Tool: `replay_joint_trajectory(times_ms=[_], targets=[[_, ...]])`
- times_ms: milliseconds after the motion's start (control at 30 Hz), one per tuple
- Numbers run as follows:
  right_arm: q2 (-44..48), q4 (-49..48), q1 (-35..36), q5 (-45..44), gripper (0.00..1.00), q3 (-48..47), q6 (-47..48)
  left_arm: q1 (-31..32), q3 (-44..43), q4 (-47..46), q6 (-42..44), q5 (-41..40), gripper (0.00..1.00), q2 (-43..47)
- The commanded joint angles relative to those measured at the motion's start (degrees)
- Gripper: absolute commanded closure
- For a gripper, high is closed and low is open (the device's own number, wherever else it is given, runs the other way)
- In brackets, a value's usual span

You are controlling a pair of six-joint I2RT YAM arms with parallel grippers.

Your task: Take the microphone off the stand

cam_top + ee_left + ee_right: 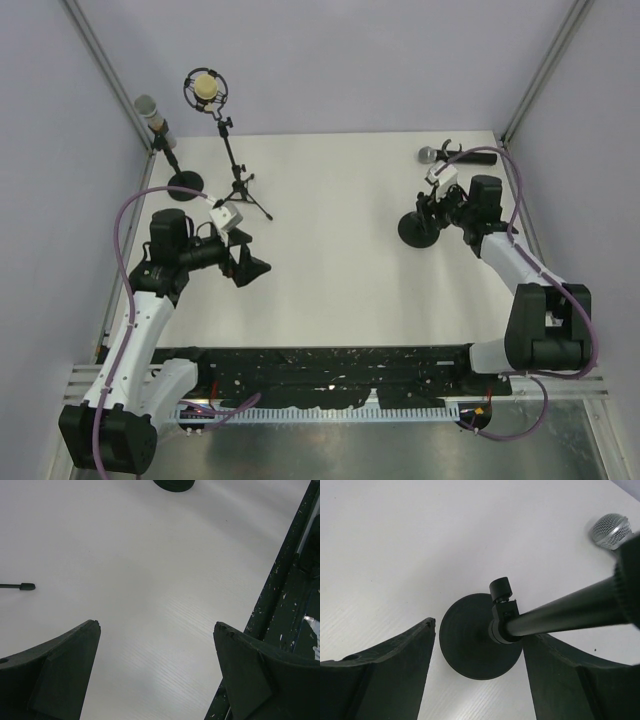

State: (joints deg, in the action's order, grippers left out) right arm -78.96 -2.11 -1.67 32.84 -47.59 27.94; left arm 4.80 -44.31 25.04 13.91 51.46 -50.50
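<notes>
A microphone with a silver mesh head (428, 154) and black body lies on the table behind a short stand at the right. The stand's round black base (416, 232) sits on the white table. In the right wrist view I see the base (470, 645), the black pole (560, 616) and the mesh head (610, 530). My right gripper (432, 215) is open, and its fingers straddle the pole's lower joint above the base (480, 632). My left gripper (247, 268) is open and empty over bare table (157, 627), far from that stand.
A tripod stand (240, 190) with a shock-mounted microphone (205, 90) and a round-base stand (185, 182) with a grey microphone (150, 110) are at the back left. A tripod leg tip (22, 586) is beyond my left fingers. The black rail (280, 595) is at the front.
</notes>
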Motion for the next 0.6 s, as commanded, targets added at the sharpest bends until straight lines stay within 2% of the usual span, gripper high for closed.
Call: replay_joint_trajectory(times_ms=[0, 133, 267, 367, 567], targets=[[-1.5, -2.8, 1.4, -5.0, 0.26, 0.5, 0.6, -0.4, 0.2, -2.4, -0.3, 0.7, 0.0, 0.5], [-2.0, -5.3, 1.7, -8.4, 0.23, 0.9, -0.9, -0.5, 0.3, -2.4, -0.1, 0.7, 0.0, 0.2], [2.6, -4.7, 1.6, -4.1, 0.11, 2.1, -1.9, -0.7, 0.4, -2.4, 0.0, 1.0, 0.0, 0.6], [9.9, -4.7, 1.3, -2.9, 0.01, 2.8, -4.6, -0.9, 0.4, -2.4, 0.0, 1.3, 0.0, 0.7], [18.7, 0.5, 1.2, -8.0, 0.05, -1.1, -6.8, -1.2, 0.4, -2.5, -0.1, 1.8, 0.0, 0.8]])
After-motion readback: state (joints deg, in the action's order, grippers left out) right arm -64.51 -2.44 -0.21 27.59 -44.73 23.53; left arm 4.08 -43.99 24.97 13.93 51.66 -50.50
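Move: The right hand is empty and partly open at the stand, its fingers around the lower tube. The stand's round base lies about 3 cm ahead, 2 cm to the left and some 9 cm below the hand point. The microphone lies on the table some 21 cm ahead, 9 cm to the right and 8 cm below. From the left hand, the stand's base is about 14 cm ahead, 35 cm to the right and 15 cm below. Downwards first, the right hand sinks another 1.5 cm or so beside the stand's tube while its fingers spread the rest of the way. It then reverses and rises quickly, some 8 cm from the low point, easing back about 3 cm towards its own base and tipping up roughly 10 degrees, away from the stand's base. ##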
